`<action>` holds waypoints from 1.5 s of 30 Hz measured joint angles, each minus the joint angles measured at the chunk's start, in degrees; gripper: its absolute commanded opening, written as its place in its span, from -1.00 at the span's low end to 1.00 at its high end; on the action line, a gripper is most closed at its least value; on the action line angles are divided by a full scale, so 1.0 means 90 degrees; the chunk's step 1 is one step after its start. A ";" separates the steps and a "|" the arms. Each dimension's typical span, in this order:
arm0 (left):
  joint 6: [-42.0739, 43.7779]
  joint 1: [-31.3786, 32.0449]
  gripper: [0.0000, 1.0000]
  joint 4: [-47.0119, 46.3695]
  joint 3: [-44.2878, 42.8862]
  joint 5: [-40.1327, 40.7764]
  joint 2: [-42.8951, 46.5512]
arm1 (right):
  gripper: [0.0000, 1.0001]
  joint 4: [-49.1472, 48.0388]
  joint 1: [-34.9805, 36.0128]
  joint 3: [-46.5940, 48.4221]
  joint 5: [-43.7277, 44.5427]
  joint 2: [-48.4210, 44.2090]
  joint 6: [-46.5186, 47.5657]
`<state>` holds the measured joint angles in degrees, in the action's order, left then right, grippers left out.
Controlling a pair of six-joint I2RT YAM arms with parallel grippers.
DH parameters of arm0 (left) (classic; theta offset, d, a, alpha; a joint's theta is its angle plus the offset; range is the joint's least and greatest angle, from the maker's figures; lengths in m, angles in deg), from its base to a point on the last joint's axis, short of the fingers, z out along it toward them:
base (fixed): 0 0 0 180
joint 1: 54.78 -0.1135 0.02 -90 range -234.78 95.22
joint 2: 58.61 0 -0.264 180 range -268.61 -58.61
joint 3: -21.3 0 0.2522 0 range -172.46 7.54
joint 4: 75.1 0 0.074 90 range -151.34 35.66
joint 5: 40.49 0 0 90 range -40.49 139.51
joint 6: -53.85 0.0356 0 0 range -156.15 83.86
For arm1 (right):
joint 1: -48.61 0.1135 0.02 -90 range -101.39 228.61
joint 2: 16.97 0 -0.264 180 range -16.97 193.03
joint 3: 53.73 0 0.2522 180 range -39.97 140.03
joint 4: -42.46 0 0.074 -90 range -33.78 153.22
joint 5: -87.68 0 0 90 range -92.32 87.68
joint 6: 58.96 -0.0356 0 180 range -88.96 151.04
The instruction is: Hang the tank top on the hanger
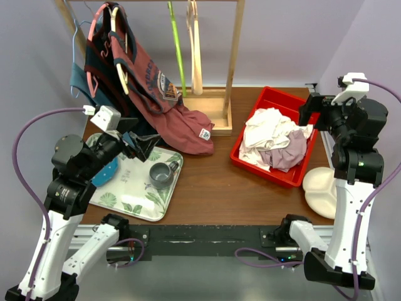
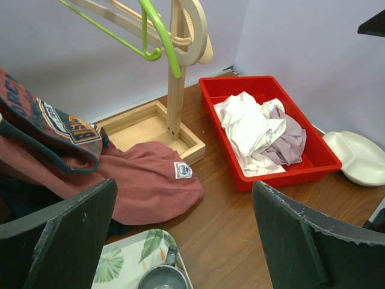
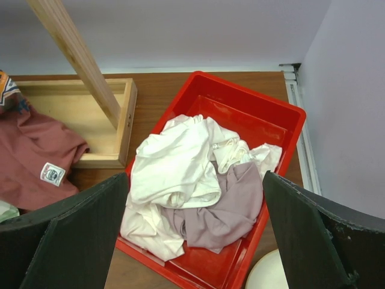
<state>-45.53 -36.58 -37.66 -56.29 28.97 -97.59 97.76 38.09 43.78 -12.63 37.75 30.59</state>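
Note:
The white tank top (image 1: 266,127) lies crumpled in a red bin (image 1: 276,100) at the right, on top of a mauve-pink cloth (image 1: 288,152). No red print shows on it. It also shows in the left wrist view (image 2: 246,123) and the right wrist view (image 3: 174,159). The lime-green hanger (image 1: 177,47) hangs from the wooden rack's rail at the back, also in the left wrist view (image 2: 157,27). My left gripper (image 1: 139,148) is open and empty above the floral tray, its jaws wide (image 2: 183,192). My right gripper (image 1: 310,110) is open and empty, high above the bin (image 3: 195,177).
A faded-red printed shirt (image 1: 178,122) drapes from the rack onto the table. The rack's wooden base (image 1: 219,111) stands left of the bin. A floral tray (image 1: 128,197) holds a grey mug (image 1: 163,174). A pale wooden hanger (image 1: 195,44) hangs by the green one. A cream divided plate (image 1: 321,191) lies at the right edge.

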 measured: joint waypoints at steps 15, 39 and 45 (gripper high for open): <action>-0.0005 0.0000 0.99 -0.0039 0.0129 0.0000 0.0022 | 0.95 0.0678 -0.0010 -0.0299 -0.2793 0.0369 0.2295; -0.0117 0.0000 1.00 -0.0202 0.0527 -0.0007 -0.0311 | -0.59 -0.0478 0.2008 -0.1389 0.0699 0.4121 0.2781; -0.0121 0.0000 1.00 -0.0192 0.0687 -0.0002 -0.0238 | -1.00 -0.0491 0.2045 -0.1377 0.0850 0.4291 0.2841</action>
<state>-46.63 -36.58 -39.39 -50.11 28.95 -99.73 93.34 56.49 31.38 -4.98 76.37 56.17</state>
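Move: The white tank top in the red bin lies about 9 cm ahead of the right gripper, 8 cm to its left and some 31 cm below. Down there too, the mauve cloth is roughly 2 cm ahead and straight in line, while the white plate is about 12 cm back and 12 cm to the right. From the left gripper, the tank top is around 18 cm ahead, 41 cm to the right and 30 cm down. Swing the open right gripper about 6 cm left, turning it some 30 degrees counter-clockwise, then plunge about 30 cm down and reach forward into the red bin. Tip the fingers steeply down, close them on the way and pinch a fold of the white tank top. Meanwhile ease the open left gripper about 5 cm down and slightly forward. ##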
